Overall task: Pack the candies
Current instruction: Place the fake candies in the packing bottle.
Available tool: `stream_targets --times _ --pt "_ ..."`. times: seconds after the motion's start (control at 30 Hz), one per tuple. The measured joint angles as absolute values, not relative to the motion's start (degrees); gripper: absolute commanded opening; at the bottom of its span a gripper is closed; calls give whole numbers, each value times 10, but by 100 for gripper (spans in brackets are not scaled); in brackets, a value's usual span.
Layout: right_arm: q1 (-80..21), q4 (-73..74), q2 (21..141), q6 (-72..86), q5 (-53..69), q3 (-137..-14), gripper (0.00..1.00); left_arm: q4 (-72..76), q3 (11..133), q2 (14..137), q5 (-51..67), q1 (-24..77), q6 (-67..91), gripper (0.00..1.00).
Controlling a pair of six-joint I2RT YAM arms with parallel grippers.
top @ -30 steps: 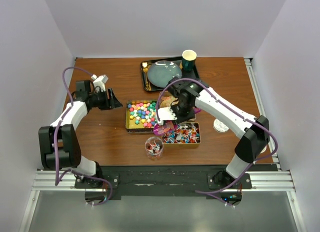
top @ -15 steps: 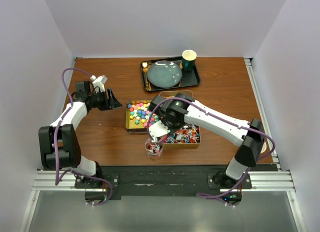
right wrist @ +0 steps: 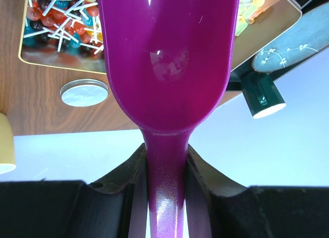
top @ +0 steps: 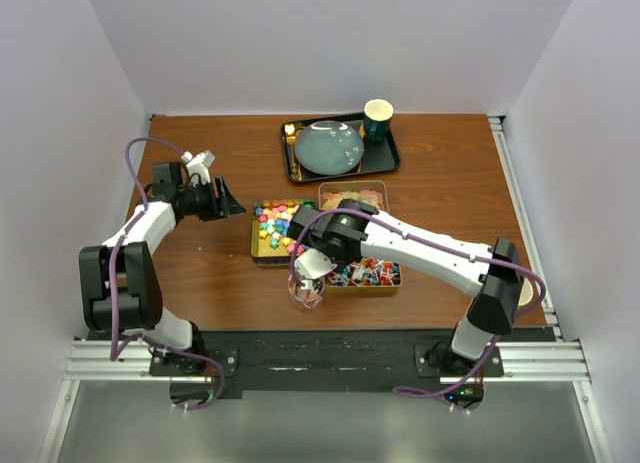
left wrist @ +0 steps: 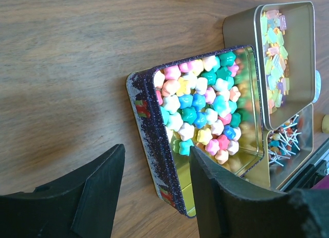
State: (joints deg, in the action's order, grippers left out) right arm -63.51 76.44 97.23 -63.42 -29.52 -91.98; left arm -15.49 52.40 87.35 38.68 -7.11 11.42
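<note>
The candies lie in three tins: bright multicoloured pieces (left wrist: 200, 112) in a dark-rimmed tin (top: 262, 245), pale gummies (top: 352, 195) to the right of it, and red-blue stick sweets (top: 375, 273) also to the right. My left gripper (left wrist: 154, 197) is open, and nothing (left wrist: 151, 140) lies between its fingers; the multicoloured tin is to its right. My right gripper (right wrist: 165, 181) is shut on the handle of a purple scoop (right wrist: 167, 58). In the top view the right gripper (top: 312, 265) hangs just above a clear cup (top: 305, 295) holding some sweets. I cannot see what is in the scoop.
A black tray (top: 388, 161) at the back carries a grey-blue plate (top: 328, 148) and a green cup (top: 378, 118). A round silver lid (right wrist: 84, 92) lies on the table right of the tins. White walls enclose the table on three sides.
My right arm has swung with the scoop from over the stick-sweet tin toward the near left, ending above the clear cup. The left arm has stayed still.
</note>
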Motion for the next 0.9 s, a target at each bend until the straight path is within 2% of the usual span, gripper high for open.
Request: stream_targets --times 0.13,0.2,0.23,0.27,0.43,0.67,0.77,0.9 --pt "-641 764 972 -634 -305 -918 0 -154 524 874 390 -71 114 52" --pt "-641 766 971 -633 -305 -920 0 -154 524 874 395 -71 115 34" --pt "-641 768 971 -630 -302 -926 0 -153 524 874 400 -71 118 21" --pt "-638 769 971 -627 -297 -936 0 -152 524 874 407 -71 123 0" --pt "-597 768 972 -586 -223 -1039 0 -96 511 855 490 -72 164 0" --pt "-507 768 1009 -516 -134 -1061 0 319 354 806 675 -57 497 0" --pt "-508 770 1048 -495 -111 -1063 0 417 347 806 710 -38 580 0" --pt "-511 778 1103 -476 -82 -1107 0 449 349 806 730 -23 607 0"
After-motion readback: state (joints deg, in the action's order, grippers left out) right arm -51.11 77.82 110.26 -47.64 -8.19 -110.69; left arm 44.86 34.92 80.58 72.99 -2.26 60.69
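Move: The star candy tin is about 9 cm ahead and 14 cm to the left of my right hand, its middle some 18 cm below. From that hand, the bottle stands about 8 cm back and 8 cm left, the lollipop tin is level and 6 cm right, and the gummy tin is 16 cm ahead and 5 cm right. From my left hand, the star candy tin lies about 12 cm right, level, 8 cm down. Still gripping the purple scoop, I lift my right hand about 5 cm up and forward away from the bottle, then sink about 7 cm and ease left, swinging clockwise to bring the bowl over the star candies. Meanwhile my left hand shuts its empty fingers and rises about 12 cm, going right and back as it rolls left side down and turns clockwise towards the scoop. ##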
